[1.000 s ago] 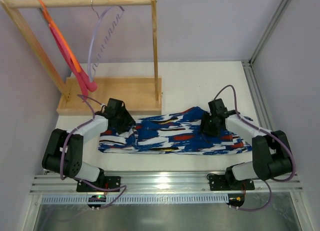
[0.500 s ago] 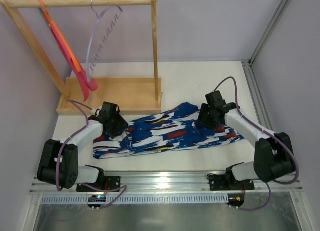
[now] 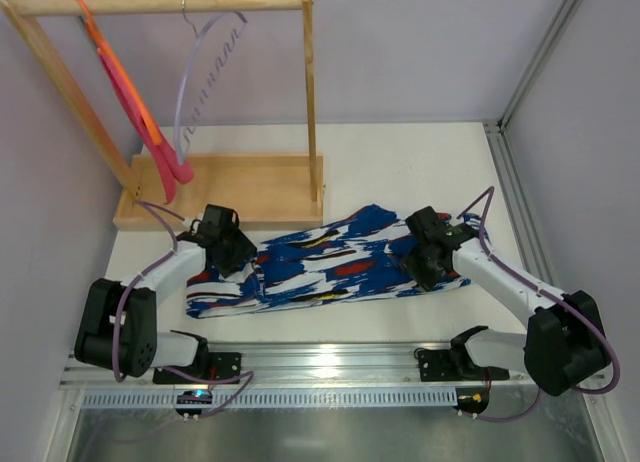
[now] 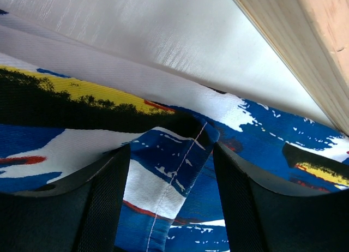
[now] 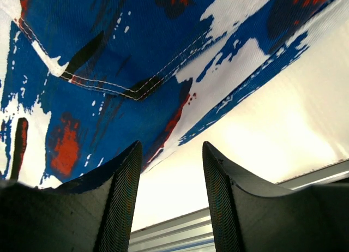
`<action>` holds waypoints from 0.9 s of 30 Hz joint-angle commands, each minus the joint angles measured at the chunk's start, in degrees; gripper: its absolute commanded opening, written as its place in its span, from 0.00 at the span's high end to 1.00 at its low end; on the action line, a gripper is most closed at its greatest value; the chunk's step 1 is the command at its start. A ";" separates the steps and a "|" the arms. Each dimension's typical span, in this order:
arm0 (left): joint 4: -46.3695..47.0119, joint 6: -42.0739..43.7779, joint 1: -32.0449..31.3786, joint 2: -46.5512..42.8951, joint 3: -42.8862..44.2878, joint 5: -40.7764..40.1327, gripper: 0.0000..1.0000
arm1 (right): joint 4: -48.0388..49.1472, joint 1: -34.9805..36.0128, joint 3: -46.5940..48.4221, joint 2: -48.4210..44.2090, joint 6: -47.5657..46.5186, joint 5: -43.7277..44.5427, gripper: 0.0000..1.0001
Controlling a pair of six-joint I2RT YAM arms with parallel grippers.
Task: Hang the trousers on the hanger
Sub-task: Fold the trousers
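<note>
The printed trousers (image 3: 330, 267) lie spread across the table, left to right, in front of the arms. My left gripper (image 3: 228, 250) is at their left end. In the left wrist view a stitched fold of the trousers (image 4: 174, 181) stands between its fingers (image 4: 103, 203), and the gripper (image 4: 172, 148) is part open around that fold. My right gripper (image 3: 432, 267) sits at the trousers' right end, open. In the right wrist view it (image 5: 171, 148) has the cloth edge and bare table between its fingertips. The pale hanger (image 3: 205, 72) hangs from the wooden rail at the back left.
A wooden rack stands on a base board (image 3: 240, 187) behind the trousers; its edge (image 4: 322, 45) lies close to my left gripper. An orange hanger (image 3: 125, 87) with pink-red cloth (image 3: 165, 167) hangs left of the pale one. An aluminium rail (image 3: 330, 367) runs along the near edge.
The trousers slid slightly left and their right end drew in. My right gripper rose a little, and its jaws narrowed a little. The left gripper shifted left, then stayed.
</note>
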 commanded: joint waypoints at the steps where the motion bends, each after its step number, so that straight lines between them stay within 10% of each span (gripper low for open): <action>1: -0.37 0.23 0.44 1.67 -3.61 -1.33 0.36 | 1.09 2.81 0.46 1.40 9.92 2.46 0.49; 9: 0.24 -0.38 0.44 1.76 -5.11 -1.33 0.36 | 5.92 6.07 -0.68 7.04 14.50 2.11 0.50; 16: -1.16 -0.65 0.44 2.98 -4.49 -4.75 0.36 | 3.82 5.98 -3.84 3.09 14.42 7.91 0.96; 27: -4.15 -0.91 0.88 6.51 -2.03 -7.65 0.35 | -7.53 6.07 -5.77 0.01 11.69 16.00 0.96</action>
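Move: The near edge of the trousers lies about 3 cm below the right hand and some 2 cm to its left, neither ahead nor back. The stitched pocket is roughly 6 cm ahead and 2 cm left of that hand; the blue bulge on the trousers' far edge is about 14 cm ahead and 11 cm left. From the left hand, that same near edge is some 36 cm to the right and 4 cm back. Down and to the left, about 2.5 cm each way, the right hand sinks onto the near edge of the trousers with its fingers half open, then shuts them fully to pinch the cloth. Keeping them shut, it slides about 2.5 cm back to the right and 1 cm towards the base, having turned some 5 to 10 degrees clockwise. ##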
